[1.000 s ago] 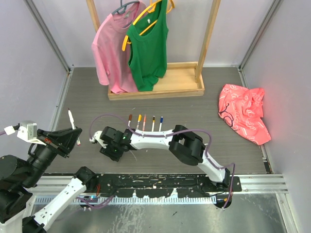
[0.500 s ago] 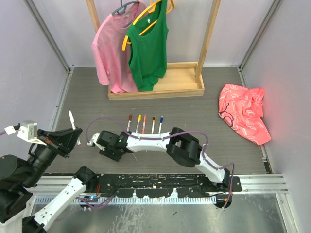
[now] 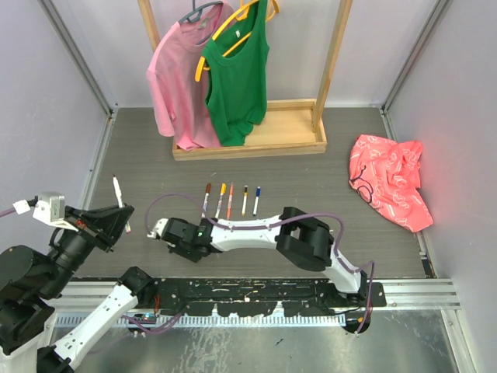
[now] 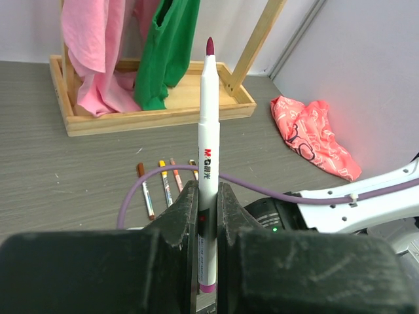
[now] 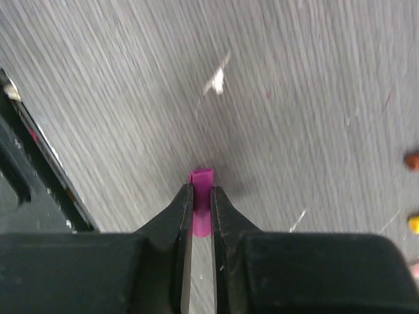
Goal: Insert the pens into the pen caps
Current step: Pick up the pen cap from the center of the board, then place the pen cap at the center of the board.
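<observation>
My left gripper [image 4: 207, 191] is shut on a white pen [image 4: 207, 124], held upright with its magenta tip on top; the same pen [image 3: 117, 189] stands at the left in the top view. My right gripper [image 5: 201, 194] is shut on a magenta pen cap [image 5: 201, 178] just above the table, low at the centre left [image 3: 177, 242]. Several more pens [image 3: 231, 200] lie in a row on the table behind the right arm. An orange cap [image 5: 412, 160] and a yellow cap [image 5: 414, 224] show at the right edge of the right wrist view.
A wooden rack base [image 3: 248, 144] at the back carries a pink shirt [image 3: 178, 78] and a green top [image 3: 237, 78]. Red cloth [image 3: 388, 183] lies at the right. A purple cable [image 3: 167, 198] loops over the right arm. A metal rail [image 3: 256, 291] runs along the near edge.
My right gripper has closed its jaws onto the magenta cap and shifted slightly. My left gripper holds the pen as before, barely moved.
</observation>
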Available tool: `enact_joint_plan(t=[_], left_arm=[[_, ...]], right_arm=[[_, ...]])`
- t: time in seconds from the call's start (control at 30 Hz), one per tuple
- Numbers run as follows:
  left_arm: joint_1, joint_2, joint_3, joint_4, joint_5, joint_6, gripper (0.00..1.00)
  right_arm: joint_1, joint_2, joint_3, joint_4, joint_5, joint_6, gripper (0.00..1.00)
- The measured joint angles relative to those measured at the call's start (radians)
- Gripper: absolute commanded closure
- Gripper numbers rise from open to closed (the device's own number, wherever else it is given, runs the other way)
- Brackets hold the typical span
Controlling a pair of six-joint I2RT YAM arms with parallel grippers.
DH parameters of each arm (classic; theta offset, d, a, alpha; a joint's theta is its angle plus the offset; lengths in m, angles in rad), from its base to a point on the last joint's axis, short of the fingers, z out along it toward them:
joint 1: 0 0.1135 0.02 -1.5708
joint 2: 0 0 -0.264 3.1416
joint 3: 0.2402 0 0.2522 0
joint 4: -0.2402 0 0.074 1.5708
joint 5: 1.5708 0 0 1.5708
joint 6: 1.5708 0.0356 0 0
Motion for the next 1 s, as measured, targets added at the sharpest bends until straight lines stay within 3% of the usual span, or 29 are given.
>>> enact_joint_plan(t=[0.27, 0.63, 0.83, 1.0], left_arm=[[0.0, 0.002, -0.03, 0.0, 0.032, -0.008, 1.0], [0.0, 0.141, -0.201, 0.087, 0.249, -0.053, 1.0], [0.0, 0.164, -0.255, 0.121, 0.299, -0.063, 1.0], [0.0, 0.164, -0.275, 0.143, 0.312, -0.071, 1.0]], right_arm=[[-0.046, -0.264, -0.352, 0.092, 0.025, 0.172, 1.0], [-0.172, -0.722, -0.803, 0.238, 0.15, 0.449, 1.0], [-0.282, -0.85, -0.921, 0.173, 0.223, 0.566, 0.99], [-0.346, -0.841, -0.942, 0.099, 0.225, 0.611, 0.99]])
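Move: The magenta pen cap is already between the right fingers, just above the board. That hand is going to the bare board beside the blue-capped pen, whose middle lies about 16 cm ahead and 21 cm right; the black-capped pen is equally far ahead and 17 cm right, the brown-capped one 5 cm right. For the left hand, holding the uncapped white pen, the cap is roughly 3 cm ahead, 6 cm right and 37 cm below. Keeping its pinch on the magenta cap, the right hand sweeps about 26 cm right and slightly forward, past the near ends of the pen row towards the blue-capped pen; it rises some 5 cm on the way, then sinks back, turning roughly 55 degrees clockwise. The left hand, still gripping the white pen, comes down and right over the board, tipping down and turning clockwise. ##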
